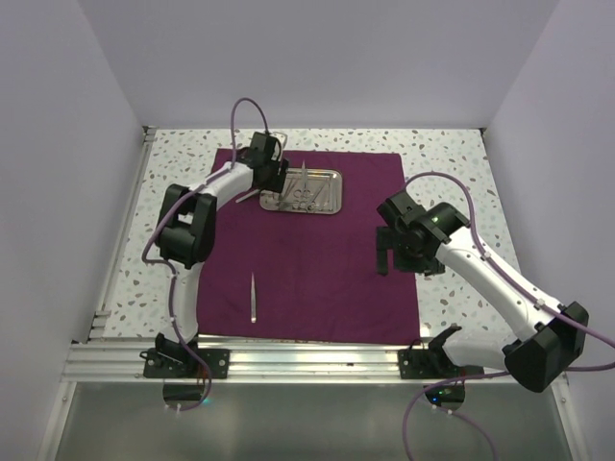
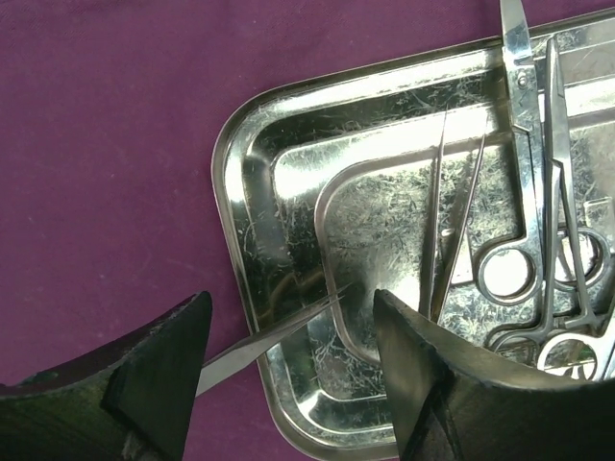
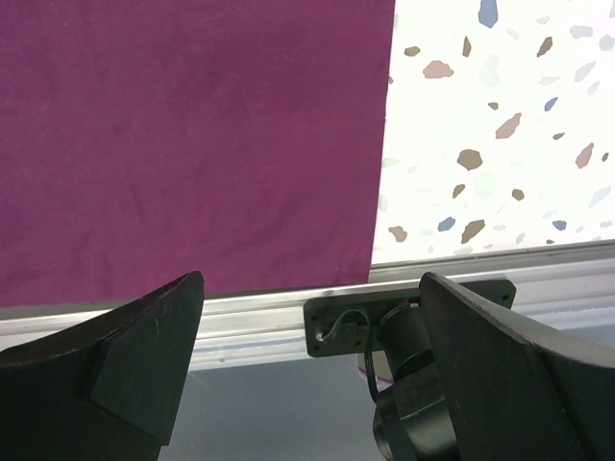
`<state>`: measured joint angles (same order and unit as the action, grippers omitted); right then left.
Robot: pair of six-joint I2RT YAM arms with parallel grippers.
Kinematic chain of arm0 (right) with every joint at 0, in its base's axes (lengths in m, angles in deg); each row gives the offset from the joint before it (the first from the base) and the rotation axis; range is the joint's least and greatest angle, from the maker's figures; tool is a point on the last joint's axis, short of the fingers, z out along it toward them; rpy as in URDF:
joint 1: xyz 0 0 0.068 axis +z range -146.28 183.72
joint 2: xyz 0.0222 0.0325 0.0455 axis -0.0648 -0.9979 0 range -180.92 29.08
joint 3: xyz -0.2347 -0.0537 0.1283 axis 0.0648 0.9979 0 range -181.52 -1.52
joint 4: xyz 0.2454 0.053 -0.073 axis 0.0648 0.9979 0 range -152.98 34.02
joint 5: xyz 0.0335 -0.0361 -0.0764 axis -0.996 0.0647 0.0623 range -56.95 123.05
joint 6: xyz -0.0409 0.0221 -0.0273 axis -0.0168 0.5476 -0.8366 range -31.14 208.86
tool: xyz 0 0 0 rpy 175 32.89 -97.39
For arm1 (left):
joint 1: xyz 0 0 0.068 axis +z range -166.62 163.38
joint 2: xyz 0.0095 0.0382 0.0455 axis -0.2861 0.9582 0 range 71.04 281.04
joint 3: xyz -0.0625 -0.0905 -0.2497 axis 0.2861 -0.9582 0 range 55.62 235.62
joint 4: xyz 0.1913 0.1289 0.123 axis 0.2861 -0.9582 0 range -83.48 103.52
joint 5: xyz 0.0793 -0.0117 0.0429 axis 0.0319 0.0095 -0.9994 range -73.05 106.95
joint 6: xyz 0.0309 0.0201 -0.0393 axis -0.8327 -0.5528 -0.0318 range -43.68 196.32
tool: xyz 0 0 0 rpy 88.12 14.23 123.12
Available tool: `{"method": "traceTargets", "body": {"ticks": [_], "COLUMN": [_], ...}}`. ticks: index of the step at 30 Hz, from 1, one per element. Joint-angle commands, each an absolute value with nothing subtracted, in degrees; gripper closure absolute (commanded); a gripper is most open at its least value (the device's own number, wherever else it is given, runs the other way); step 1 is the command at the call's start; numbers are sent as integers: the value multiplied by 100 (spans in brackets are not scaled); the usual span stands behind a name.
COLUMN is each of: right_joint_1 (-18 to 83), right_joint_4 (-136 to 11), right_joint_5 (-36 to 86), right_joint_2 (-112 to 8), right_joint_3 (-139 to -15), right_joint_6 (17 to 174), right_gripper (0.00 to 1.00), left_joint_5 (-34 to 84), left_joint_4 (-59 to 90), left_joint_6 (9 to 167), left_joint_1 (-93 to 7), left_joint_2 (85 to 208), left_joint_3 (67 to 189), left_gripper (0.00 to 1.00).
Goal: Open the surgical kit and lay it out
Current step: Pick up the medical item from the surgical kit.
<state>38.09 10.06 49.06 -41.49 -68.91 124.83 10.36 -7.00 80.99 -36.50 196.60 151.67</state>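
The surgical kit's purple cloth (image 1: 317, 279) lies spread flat on the table. Its steel tray (image 1: 332, 176) sits at the back middle, holding scissors (image 2: 524, 144), forceps (image 2: 567, 211) and one pair of tweezers (image 2: 452, 221). Another pair of tweezers (image 2: 269, 336) lies across the tray's left rim (image 2: 231, 192), tips inside the tray. My left gripper (image 2: 291, 296) stands open astride it, a gap on each side. A third pair of tweezers (image 1: 253, 298) lies on the cloth at the front left. My right gripper (image 1: 384, 252) hangs open and empty over the cloth's right edge (image 3: 380, 144).
Speckled tabletop (image 1: 452, 163) borders the cloth at the left, back and right. An aluminium rail (image 1: 307, 360) runs along the near edge, with the right arm's base mount (image 3: 413, 327) bolted to it. White walls close in the left, back and right.
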Motion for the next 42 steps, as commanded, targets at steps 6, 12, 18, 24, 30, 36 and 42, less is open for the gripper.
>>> {"method": "traceTargets", "body": {"ticks": [6, 12, 18, 24, 30, 36, 42], "right_joint_1": [3790, 3799, 3799, 3791, 3791, 3799, 3790], "right_joint_4": [1085, 1067, 1024, 980, 830, 663, 584], "right_joint_5": [5115, 5177, 5168, 5168, 5107, 5028, 4966], "right_joint_2": [-4290, -4466, -4580, -4721, -4835, -4967, -4994], "right_joint_3": [-7007, -7112, -7174, -7288, -7350, -7455, -7473], "right_joint_6": [12560, 12463, 12393, 12340, 12270, 12173, 12085], "right_gripper": [2, 1, 1, 2, 2, 2, 2], "left_joint_5": [965, 947, 1106, 1088, 1036, 1070, 1124], "left_joint_4": [-547, -503, -670, -802, -1012, -1372, -1734], "left_joint_6": [7975, 8019, 8045, 8107, 8168, 8309, 8519], "left_joint_1": [-3455, -3297, -3148, -3139, -3139, -3139, -3139], "left_joint_2": [19567, 19611, 19927, 19954, 19691, 19462, 19664], "left_joint_3": [15055, 15011, 15379, 15669, 15951, 16188, 15970], "left_gripper": [38, 52, 77, 100, 100, 100, 94]}}
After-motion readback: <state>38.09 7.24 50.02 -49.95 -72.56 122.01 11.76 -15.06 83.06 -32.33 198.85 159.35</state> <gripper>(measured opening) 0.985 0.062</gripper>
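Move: The medical item lies slantwise over the tray's left rim; its middle is about 4 cm to the left hand's left, level with it fore and aft, and 2 cm below. In the tray, the tweezers are some 5 cm right and 2 cm ahead, the long scissors 8 cm right and 3 cm ahead. From the right hand the item is roughly 22 cm ahead, 36 cm left and 14 cm down. Left hand slides some 3 cm left, pinches the medical item and rises about 2 cm; right eases forward. ##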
